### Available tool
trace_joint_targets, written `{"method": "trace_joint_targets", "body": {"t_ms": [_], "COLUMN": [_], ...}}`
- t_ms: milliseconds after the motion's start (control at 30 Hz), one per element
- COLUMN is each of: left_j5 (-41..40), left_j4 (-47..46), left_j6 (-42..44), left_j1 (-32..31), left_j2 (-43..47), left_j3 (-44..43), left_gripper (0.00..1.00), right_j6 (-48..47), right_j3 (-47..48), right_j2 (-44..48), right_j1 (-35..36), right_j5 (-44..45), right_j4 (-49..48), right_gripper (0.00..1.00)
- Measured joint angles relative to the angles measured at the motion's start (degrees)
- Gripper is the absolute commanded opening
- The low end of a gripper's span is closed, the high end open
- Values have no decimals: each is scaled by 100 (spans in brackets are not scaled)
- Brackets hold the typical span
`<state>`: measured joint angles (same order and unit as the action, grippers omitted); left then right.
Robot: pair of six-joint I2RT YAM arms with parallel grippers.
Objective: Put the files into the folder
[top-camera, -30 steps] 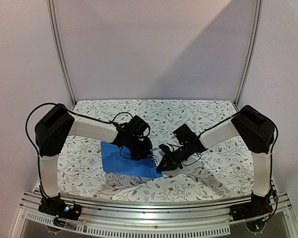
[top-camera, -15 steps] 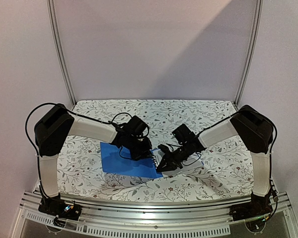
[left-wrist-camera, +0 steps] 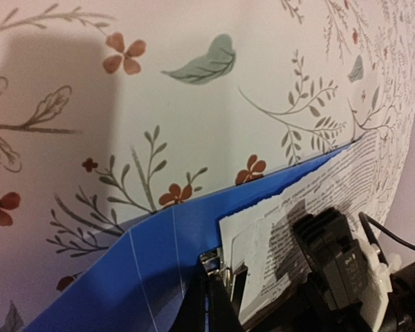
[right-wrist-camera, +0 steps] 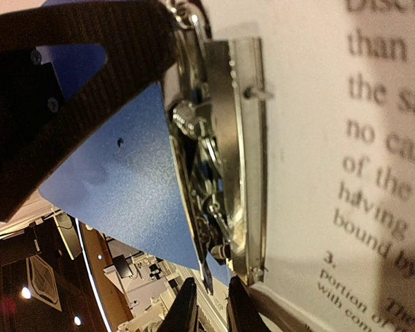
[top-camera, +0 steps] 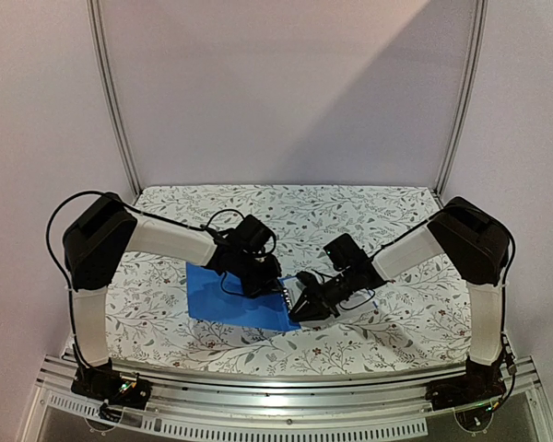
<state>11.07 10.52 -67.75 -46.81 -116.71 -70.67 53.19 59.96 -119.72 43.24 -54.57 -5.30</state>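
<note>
The blue folder lies open on the flowered cloth. The files, white printed sheets, rest on its right half by the metal clip. In the left wrist view the files lie on the folder beside the clip. My left gripper is shut, its tips against the clip's end. My right gripper stands at the clip's near end. Its jaws are a narrow gap apart, and the clip's thin lever tip pokes between them untouched. The files fill the right of that view, the folder the left.
The flowered tablecloth covers the table out to the back wall. Two metal frame posts rise at the back corners. An aluminium rail carrying both arm bases runs along the near edge.
My right gripper's jaws have parted slightly and the right arm has shifted a little to the right. The left arm and the folder have not moved.
</note>
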Motion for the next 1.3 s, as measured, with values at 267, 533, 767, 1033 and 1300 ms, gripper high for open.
{"method": "trace_joint_targets", "body": {"t_ms": [267,533,767,1033,1300], "left_j5": [-269,-800,-2420,-4929,-4874], "left_j4": [437,1257,2435,3005,2870], "left_j6": [334,922,2061,3523,3644], "left_j1": [22,31,-79,-170,599], "left_j2": [68,120,358,1961,4605], "left_j3": [-210,-1353,-2857,-3018,-170], "left_gripper": [65,100,100,97,99], "right_j6": [-149,-291,-719,-2306,-2994], "right_j3": [44,52,317,758,-28], "right_j2": [240,780,1167,2256,3003], "right_j1": [24,17,-302,-1045,-1386], "right_j5": [122,157,260,2461,4186], "right_j4": [459,649,1390,2677,2559], "right_gripper": [25,27,29,63,72]}}
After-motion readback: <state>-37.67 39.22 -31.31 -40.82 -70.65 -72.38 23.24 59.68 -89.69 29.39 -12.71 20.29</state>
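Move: The left hand is at the far end of the folder's ring clip; the middle of the open blue cover lies about 11 cm to its left and 4 cm back, the clip's middle 5 cm back and 2 cm right, the paper's 3 cm back and 11 cm right. From the right hand, at the clip's near end, the paper's middle is some 7 cm ahead and 8 cm right, the clip's middle 4 cm ahead and 2 cm left. All lie about 1 cm lower. Both hands come free of the ring clip: the left opens wide, climbs about 30 cm with a brief swing forward and back, and sweeps some 23 cm left to high over the cover's outer edge, its fingers tipping up. The right lifts straight off, then goes right and forward over the paper towards its far right corner, turning and opening most of the way. ##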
